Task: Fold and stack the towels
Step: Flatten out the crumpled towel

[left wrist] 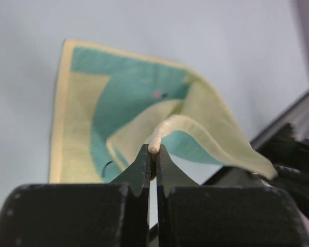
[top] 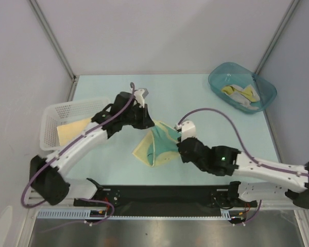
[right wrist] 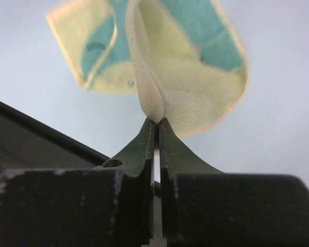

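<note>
A pale yellow and teal towel (top: 157,144) sits mid-table, partly lifted, with one part still on the surface. My left gripper (top: 150,123) pinches its far corner, jaws shut on a rolled edge (left wrist: 154,143). My right gripper (top: 181,140) is shut on another corner (right wrist: 155,116), and the cloth hangs slack between the two. The towel (left wrist: 129,108) spreads out beyond the left fingertips. A folded beige towel (top: 72,129) lies in the white basket. More crumpled towels (top: 239,95), yellow and pale, lie in the teal tub.
The white mesh basket (top: 56,110) stands at the left edge beside the left arm. The teal translucent tub (top: 219,77) is at the back right corner. A black rail (top: 165,195) runs along the near edge, and grey walls enclose the table.
</note>
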You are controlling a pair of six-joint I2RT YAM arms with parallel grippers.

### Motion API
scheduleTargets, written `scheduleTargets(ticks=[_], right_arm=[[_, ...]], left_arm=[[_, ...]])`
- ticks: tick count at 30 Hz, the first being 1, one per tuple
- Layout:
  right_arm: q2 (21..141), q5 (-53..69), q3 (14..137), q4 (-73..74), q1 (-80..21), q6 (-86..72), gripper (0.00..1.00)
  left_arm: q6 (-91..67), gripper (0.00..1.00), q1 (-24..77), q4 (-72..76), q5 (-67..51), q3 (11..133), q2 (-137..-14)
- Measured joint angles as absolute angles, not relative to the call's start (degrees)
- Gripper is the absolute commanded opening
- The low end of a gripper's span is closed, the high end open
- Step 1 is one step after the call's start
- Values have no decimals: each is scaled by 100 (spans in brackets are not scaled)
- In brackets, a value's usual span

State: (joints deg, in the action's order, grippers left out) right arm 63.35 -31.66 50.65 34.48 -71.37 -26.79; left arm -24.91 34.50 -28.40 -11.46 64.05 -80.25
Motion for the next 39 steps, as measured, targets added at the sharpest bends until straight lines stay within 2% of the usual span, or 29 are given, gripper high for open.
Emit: scheduleTargets(ticks=[5,9,18,23,25,30,32,35,39], right_arm=[[5612,-3691,6418,4366,-7078,-2554,0],[5349,-3966,7343,4652,-7190,-2222,0],[4954,-3894,8300,4606,-7382,-1378,0],[5151,-4016,8569,4414,-7269,-663,0],[5389,-3983,8663,4259,-6847,-333,0],[6580,-2226,9008,3892,-3634,91,0],[7205,-1402,9100,3699,-2847,119,0],[8191,-165,9153,3398,-2051,156,0],[9284,921,9161,2799,-1557,156,0]], left_arm=[[-2536,0,3640,-2530,-1859,6751,-6639],[-2711,0,3876,-2171,-2383,7220,-6062],[-2991,0,4202,-2233,-2659,8359,-5935],[-2790,0,4213,-3107,-1881,9185,-6272],[-2655,0,4141,-3417,-1551,9596,-6606],[-2486,0,3590,-3487,-1284,10007,-7520],[-2486,0,3286,-3376,-1415,10003,-8005],[-2438,0,2867,-2989,-1645,9994,-8825],[-2311,0,2427,-2287,-1914,10025,-9863]])
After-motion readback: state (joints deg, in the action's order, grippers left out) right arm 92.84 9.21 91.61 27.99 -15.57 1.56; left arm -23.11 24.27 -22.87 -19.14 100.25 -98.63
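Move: Each hand already pinches a corner of the crumpled green-and-yellow towel. Its lying part is about 5 cm back, 2 cm right and 15 cm below the left hand, and some 6 cm ahead, 8 cm left and 15 cm below the right. The bare table beyond is roughly 18 cm ahead and 8 cm right of the left hand, 29 cm ahead and 3 cm left of the right. The blue bin stands about 34 cm ahead and 29 cm right of the right hand. Both hands keep their pinch, whip the towel up nearly 30 cm, then fling forward and down over bare table. ##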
